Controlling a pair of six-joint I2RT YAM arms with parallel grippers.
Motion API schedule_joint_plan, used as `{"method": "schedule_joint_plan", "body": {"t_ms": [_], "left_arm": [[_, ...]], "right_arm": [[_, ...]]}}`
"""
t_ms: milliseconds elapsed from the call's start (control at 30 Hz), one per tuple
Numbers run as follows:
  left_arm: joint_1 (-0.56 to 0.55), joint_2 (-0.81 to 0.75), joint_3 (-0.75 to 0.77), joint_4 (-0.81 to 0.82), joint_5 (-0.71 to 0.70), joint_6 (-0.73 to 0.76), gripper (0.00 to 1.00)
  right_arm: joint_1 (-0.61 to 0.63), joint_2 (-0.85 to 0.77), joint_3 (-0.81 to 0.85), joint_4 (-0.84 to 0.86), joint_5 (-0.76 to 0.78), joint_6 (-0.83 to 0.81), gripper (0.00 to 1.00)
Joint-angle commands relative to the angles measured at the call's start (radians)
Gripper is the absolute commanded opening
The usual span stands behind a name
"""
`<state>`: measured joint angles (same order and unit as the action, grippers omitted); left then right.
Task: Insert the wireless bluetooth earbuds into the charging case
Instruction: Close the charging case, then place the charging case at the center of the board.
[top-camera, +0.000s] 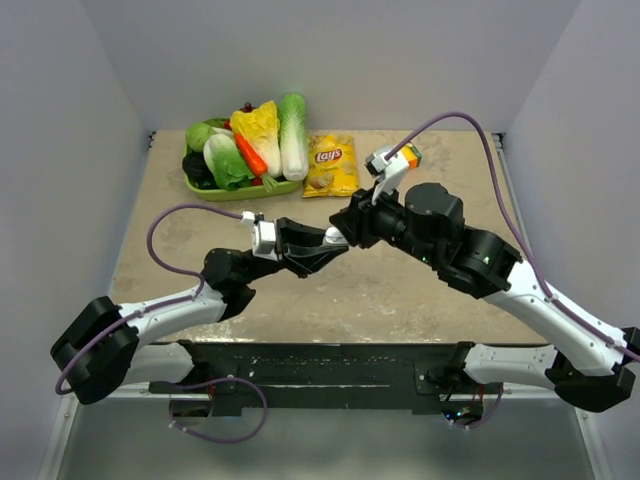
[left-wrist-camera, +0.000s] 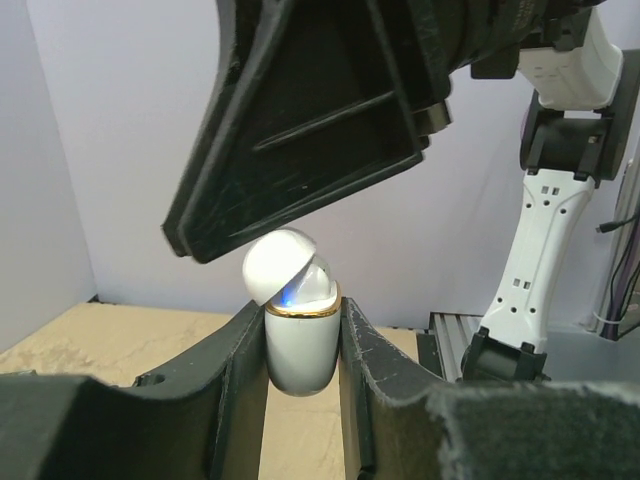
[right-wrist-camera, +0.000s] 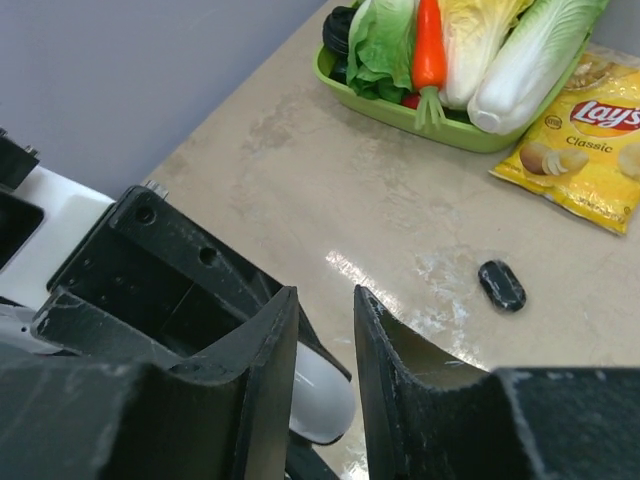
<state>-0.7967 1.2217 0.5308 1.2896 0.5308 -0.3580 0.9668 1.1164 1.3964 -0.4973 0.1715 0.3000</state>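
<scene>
My left gripper (left-wrist-camera: 300, 306) is shut on the body of the white charging case (left-wrist-camera: 300, 345), holding it upright above the table. The case has a gold rim, its lid is tipped open and a blue light glows inside. My right gripper (right-wrist-camera: 325, 292) hovers right over the case, one black finger (left-wrist-camera: 300, 140) resting against the lid. Its jaws stand a narrow gap apart with only table and the white lid (right-wrist-camera: 322, 392) showing between them. One black earbud (right-wrist-camera: 501, 285) lies on the table beyond the right gripper. In the top view the two grippers meet at mid-table (top-camera: 325, 242).
A green tray (top-camera: 240, 192) of toy vegetables stands at the back left, with a yellow Lay's bag (top-camera: 331, 165) beside it. A small orange box (top-camera: 409, 155) sits at the back right. Grey walls close in the table on three sides.
</scene>
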Motion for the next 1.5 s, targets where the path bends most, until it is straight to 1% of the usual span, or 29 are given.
{"method": "schedule_joint_plan", "body": {"t_ms": [0, 33, 133, 167, 200, 233, 267, 300, 333, 367, 400, 433, 467, 500, 533, 567, 600, 633, 667, 733, 833, 967, 1100, 1233, 1267, 1333, 1367, 1467], "left_arm": [[0.011, 0.015, 0.041, 0.602, -0.057, 0.022, 0.00], [0.011, 0.019, 0.041, 0.594, -0.066, 0.025, 0.00], [0.011, 0.021, 0.015, 0.576, -0.104, 0.037, 0.00], [0.014, 0.022, 0.006, 0.580, -0.112, 0.037, 0.00], [0.016, 0.028, -0.014, 0.597, -0.132, 0.037, 0.00], [0.017, 0.030, -0.020, 0.599, -0.144, 0.036, 0.00], [0.017, 0.030, -0.032, 0.594, -0.167, 0.034, 0.00], [0.016, 0.022, -0.041, 0.550, -0.239, 0.022, 0.00], [0.019, 0.016, -0.054, 0.515, -0.274, 0.013, 0.00], [0.022, 0.007, -0.066, 0.467, -0.319, -0.005, 0.00], [0.024, -0.013, -0.090, 0.330, -0.425, -0.022, 0.00], [0.045, -0.022, -0.098, 0.241, -0.472, -0.053, 0.00], [0.063, -0.027, -0.101, 0.149, -0.506, -0.144, 0.00], [0.088, -0.025, -0.100, -0.036, -0.523, -0.198, 0.00], [0.140, -0.016, -0.100, -0.103, -0.514, -0.247, 0.00], [0.164, -0.001, -0.112, -0.146, -0.493, -0.328, 0.00], [0.189, 0.043, -0.124, -0.167, -0.424, -0.358, 0.00], [0.229, 0.068, -0.138, -0.158, -0.398, -0.384, 0.00], [0.241, 0.093, -0.173, -0.141, -0.385, -0.435, 0.00], [0.272, 0.177, -0.205, -0.073, -0.379, -0.488, 0.00], [0.300, 0.304, -0.203, -0.055, -0.358, -0.522, 0.00], [0.312, 0.459, -0.178, -0.047, -0.370, -0.561, 0.00], [0.315, 0.535, -0.176, -0.045, -0.436, -0.568, 0.00], [0.318, 0.591, -0.175, -0.058, -0.456, -0.576, 0.00], [0.318, 0.604, -0.178, -0.068, -0.460, -0.576, 0.04], [0.321, 0.611, -0.175, -0.090, -0.462, -0.579, 0.14], [0.324, 0.614, -0.172, -0.122, -0.460, -0.579, 0.24], [0.329, 0.610, -0.166, -0.171, -0.462, -0.573, 0.36]], "right_arm": [[0.001, -0.032, -0.026, -0.027, -0.008, -0.004, 0.35], [0.003, -0.053, -0.040, -0.021, 0.081, 0.026, 0.40], [0.001, -0.145, -0.108, 0.052, 0.219, 0.042, 0.44], [0.001, -0.156, -0.125, 0.072, 0.226, 0.036, 0.45], [0.001, -0.152, -0.122, 0.065, 0.244, 0.037, 0.49], [0.001, -0.142, -0.117, 0.053, 0.265, 0.044, 0.50], [0.000, -0.136, -0.120, 0.039, 0.320, 0.050, 0.52], [0.001, -0.136, -0.129, 0.040, 0.356, 0.069, 0.55], [0.001, -0.147, -0.148, 0.052, 0.384, 0.071, 0.56], [0.001, -0.158, -0.201, 0.093, 0.428, 0.070, 0.56], [0.000, -0.168, -0.230, 0.112, 0.436, 0.071, 0.57], [-0.002, -0.184, -0.255, 0.127, 0.433, 0.070, 0.57], [0.000, -0.187, -0.299, 0.147, 0.422, 0.071, 0.57], [-0.002, -0.188, -0.319, 0.155, 0.399, 0.085, 0.57], [0.000, -0.196, -0.339, 0.163, 0.389, 0.093, 0.58], [0.001, -0.199, -0.379, 0.183, 0.378, 0.097, 0.58], [0.000, -0.204, -0.398, 0.195, 0.359, 0.108, 0.58], [0.000, -0.210, -0.416, 0.206, 0.353, 0.111, 0.58], [0.000, -0.217, -0.448, 0.227, 0.346, 0.114, 0.59], [0.000, -0.222, -0.473, 0.235, 0.336, 0.120, 0.59], [0.000, -0.227, -0.482, 0.230, 0.332, 0.122, 0.59], [0.000, -0.247, -0.496, 0.217, 0.341, 0.123, 0.59], [0.000, -0.263, -0.517, 0.215, 0.342, 0.128, 0.60], [0.000, -0.256, -0.528, 0.213, 0.339, 0.133, 0.60], [0.000, -0.253, -0.528, 0.212, 0.339, 0.134, 0.60], [0.000, -0.250, -0.527, 0.212, 0.339, 0.133, 0.60], [0.000, -0.248, -0.525, 0.212, 0.338, 0.130, 0.61], [0.000, -0.251, -0.522, 0.210, 0.335, 0.128, 0.61]]}}
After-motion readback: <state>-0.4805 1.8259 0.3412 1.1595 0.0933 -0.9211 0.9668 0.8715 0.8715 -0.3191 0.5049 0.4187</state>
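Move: Out over bare table, the spot the left hand is taking the held charging case to lies about 15 cm ahead, 10 cm left and 32 cm below it. From the left hand, the black case lies some 19 cm ahead, 3 cm right, and the vegetable basket about 42 cm ahead, 22 cm left, both on the table. The right hand has the charging case, lid still ajar, about 3 cm back, 2 cm left and 3 cm below. Carrying the charging case in its unchanged grip, the left hand first eases forward, then swings forward-left and plunges about 30 cm towards the table left of the black case, its fingers turning from right-and-up to forward-right and slightly down. The right hand leaves the lid area, drawing some 7 cm right, then sinking about 12 cm, opening its fingers and turning clockwise. ##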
